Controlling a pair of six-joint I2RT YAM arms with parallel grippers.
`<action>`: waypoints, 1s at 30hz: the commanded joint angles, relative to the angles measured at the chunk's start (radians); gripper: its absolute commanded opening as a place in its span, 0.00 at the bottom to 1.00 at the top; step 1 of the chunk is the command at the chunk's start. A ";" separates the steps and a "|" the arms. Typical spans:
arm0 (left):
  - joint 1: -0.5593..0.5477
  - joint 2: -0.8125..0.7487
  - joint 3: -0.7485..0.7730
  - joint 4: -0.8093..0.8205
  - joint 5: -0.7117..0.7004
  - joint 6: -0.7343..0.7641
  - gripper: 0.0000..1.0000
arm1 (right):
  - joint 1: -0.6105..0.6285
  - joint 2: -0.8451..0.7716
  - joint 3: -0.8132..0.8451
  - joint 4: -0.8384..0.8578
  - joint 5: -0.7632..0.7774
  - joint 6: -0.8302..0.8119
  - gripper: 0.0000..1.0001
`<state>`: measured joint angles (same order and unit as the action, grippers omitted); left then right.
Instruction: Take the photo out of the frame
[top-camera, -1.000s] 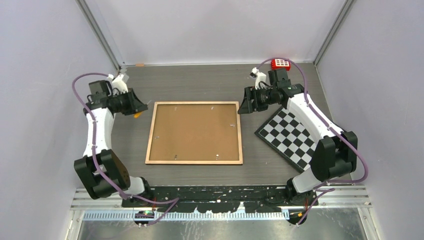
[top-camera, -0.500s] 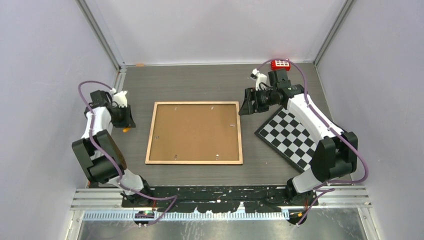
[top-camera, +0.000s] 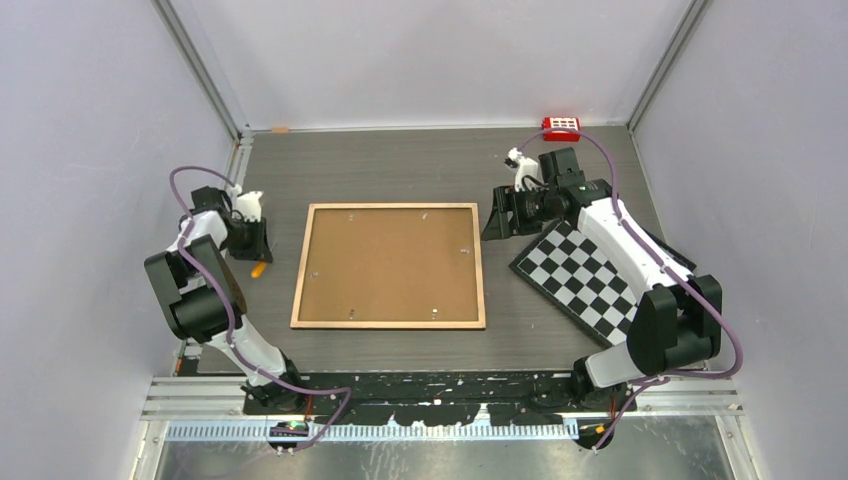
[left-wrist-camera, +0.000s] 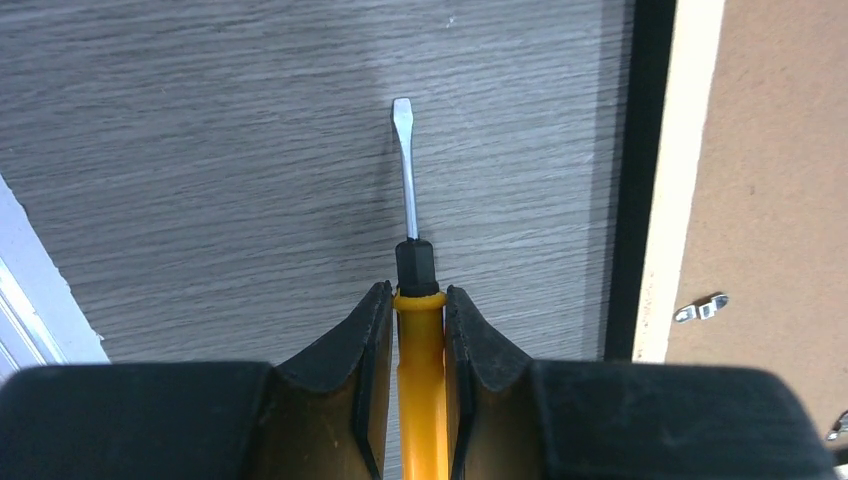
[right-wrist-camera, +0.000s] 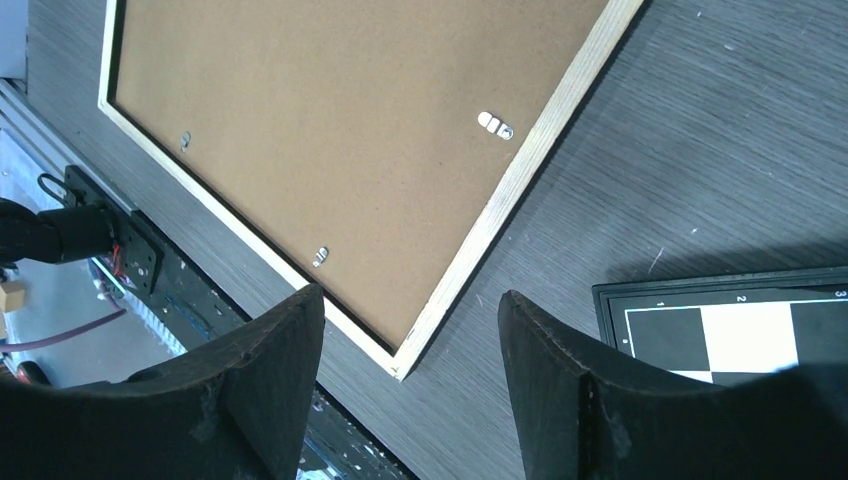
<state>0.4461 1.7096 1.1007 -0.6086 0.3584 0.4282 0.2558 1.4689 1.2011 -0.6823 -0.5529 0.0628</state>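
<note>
The frame (top-camera: 390, 265) lies face down in the middle of the table, showing brown backing board and a pale wood rim. The photo is hidden under that board. Left of the frame, my left gripper (top-camera: 249, 243) is shut on a yellow-handled screwdriver (left-wrist-camera: 421, 350). Its flat blade (left-wrist-camera: 404, 165) points over bare table beside the frame's rim (left-wrist-camera: 680, 150). My right gripper (top-camera: 497, 222) hovers open at the frame's right edge with nothing between its fingers. In the right wrist view that gripper (right-wrist-camera: 410, 295) is above a frame corner (right-wrist-camera: 405, 362).
Small metal tabs (right-wrist-camera: 495, 124) (left-wrist-camera: 702, 308) sit on the backing board. A black-and-white checkerboard (top-camera: 585, 275) lies right of the frame, under the right arm. A red device (top-camera: 561, 127) sits at the back right corner. Pale walls close off the left, right and back sides.
The left arm has moved down, carrying the screwdriver from near the frame's far left corner toward the table's front edge. The right gripper shifted slightly nearer.
</note>
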 joint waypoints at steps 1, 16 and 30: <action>0.004 0.013 -0.026 0.028 -0.043 0.056 0.20 | 0.001 -0.058 -0.010 0.014 0.017 0.011 0.69; 0.002 0.048 -0.047 -0.004 -0.074 0.086 0.44 | 0.001 -0.045 -0.018 0.016 0.012 0.015 0.69; 0.003 0.022 0.005 -0.083 -0.057 0.088 0.61 | 0.000 -0.042 -0.026 0.025 0.005 0.019 0.69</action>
<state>0.4416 1.7370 1.0771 -0.6422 0.3199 0.4923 0.2558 1.4483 1.1786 -0.6819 -0.5434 0.0776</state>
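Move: The left gripper holds the orange screwdriver by the front of its handle, blade pointing forward. The bare table spot it is taken to lies about 3 cm below and 1 cm back, level sideways. The picture frame's middle is some 29 cm to the right, neither ahead nor back, about 2 cm lower; the rail at the table's side is roughly 13 cm left, straight across. From the right hand that spot is about 55 cm left, 2 cm ahead and 15 cm below. Bring the left gripper down about 2 cm while easing it back some 1.5 cm, to set the held screwdriver on the bare table to the left of the frame. Stop low there, then spread the fingers to more than half open so they let go of the handle, staying astride it with barely any wrist tilt. ##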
